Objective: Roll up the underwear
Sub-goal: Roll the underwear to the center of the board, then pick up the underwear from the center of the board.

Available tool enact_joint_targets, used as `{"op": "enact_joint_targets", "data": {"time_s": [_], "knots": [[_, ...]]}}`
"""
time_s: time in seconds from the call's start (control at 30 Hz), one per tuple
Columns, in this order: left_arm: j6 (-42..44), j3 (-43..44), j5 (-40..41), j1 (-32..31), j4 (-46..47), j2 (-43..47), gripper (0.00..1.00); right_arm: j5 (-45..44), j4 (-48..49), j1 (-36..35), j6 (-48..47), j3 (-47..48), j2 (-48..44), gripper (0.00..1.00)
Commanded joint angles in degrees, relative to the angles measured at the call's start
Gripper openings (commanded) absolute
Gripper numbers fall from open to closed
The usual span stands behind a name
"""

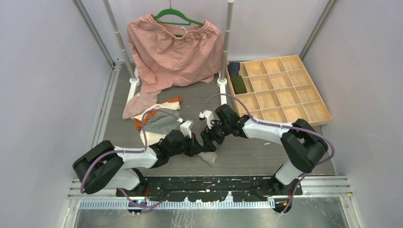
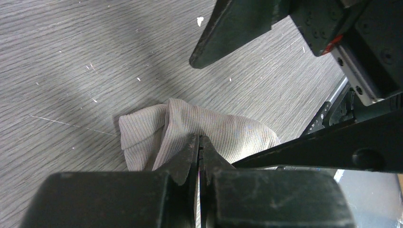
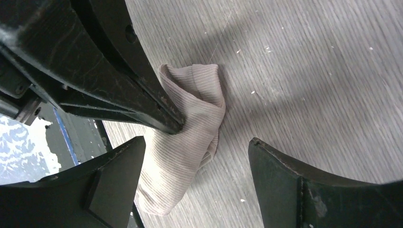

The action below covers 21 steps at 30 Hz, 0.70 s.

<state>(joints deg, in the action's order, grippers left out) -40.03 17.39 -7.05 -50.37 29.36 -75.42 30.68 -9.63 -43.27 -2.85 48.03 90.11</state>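
Note:
A pale grey-beige ribbed underwear (image 1: 208, 157) lies folded into a loose roll on the wood-grain table near the front. My left gripper (image 2: 199, 140) is shut, and its joined tips rest on the top of the underwear (image 2: 233, 133); I see no cloth drawn up between them. My right gripper (image 3: 197, 142) is open wide just above the table. The underwear (image 3: 185, 156) lies by its left finger, and its right finger is over bare table. In the top view the left gripper (image 1: 199, 148) and right gripper (image 1: 209, 138) meet over the roll. Several more underwear (image 1: 159, 121) lie piled behind the left arm.
A large salmon-pink garment (image 1: 173, 52) hangs on a green hanger (image 1: 178, 18) at the back. A wooden compartment tray (image 1: 285, 95) sits at the right, with a dark green roll (image 1: 239, 84) and a navy roll (image 1: 234, 69) in its left cells. Walls close in both sides.

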Motion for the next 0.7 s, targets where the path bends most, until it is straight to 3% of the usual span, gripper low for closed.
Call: {"op": "enact_joint_targets", "data": {"time_s": [0.0, 0.3, 0.67], "knots": [[1.28, -0.86, 1.62, 0.01, -4.93, -1.20, 0.01, 5.22, -0.58, 0.15, -6.12, 2.51, 2.78, 0.84], [1.52, -0.45, 1.12, 0.01, -5.11, -1.91, 0.01, 3.74, -6.98, 0.17, -10.69, 4.97, 8.52, 0.75], [1.69, -0.51, 1.46, 0.01, -5.80, -1.32, 0.01, 5.64, -4.56, 0.18, -5.81, 3.12, 10.64, 0.48]]}}
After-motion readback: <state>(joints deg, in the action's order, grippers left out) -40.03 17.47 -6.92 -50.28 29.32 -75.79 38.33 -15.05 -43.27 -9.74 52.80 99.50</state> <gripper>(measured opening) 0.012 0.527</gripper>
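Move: The rolled underwear lies about 3 cm below the right hand, some 2 cm nearer the base and about level with it sideways, with the open fingers above it. From the left hand, whose shut tips already rest on the roll, the roll's middle is about 2 cm to the right, 2 cm back and 3 cm below. The pile of unrolled underwear sits roughly 22 cm to the right hand's left and 13 cm farther out. The right fingers come to straddle the roll and close on it from both sides, just to the right of the left hand's tips. To get there the right hand drops about 3 cm, most of it early, easing back some 2 cm towards the base and turning roughly 10 degrees counter-clockwise. Its wide gap narrows to about half open, while the left hand stays put, shut tips still holding the roll down. ##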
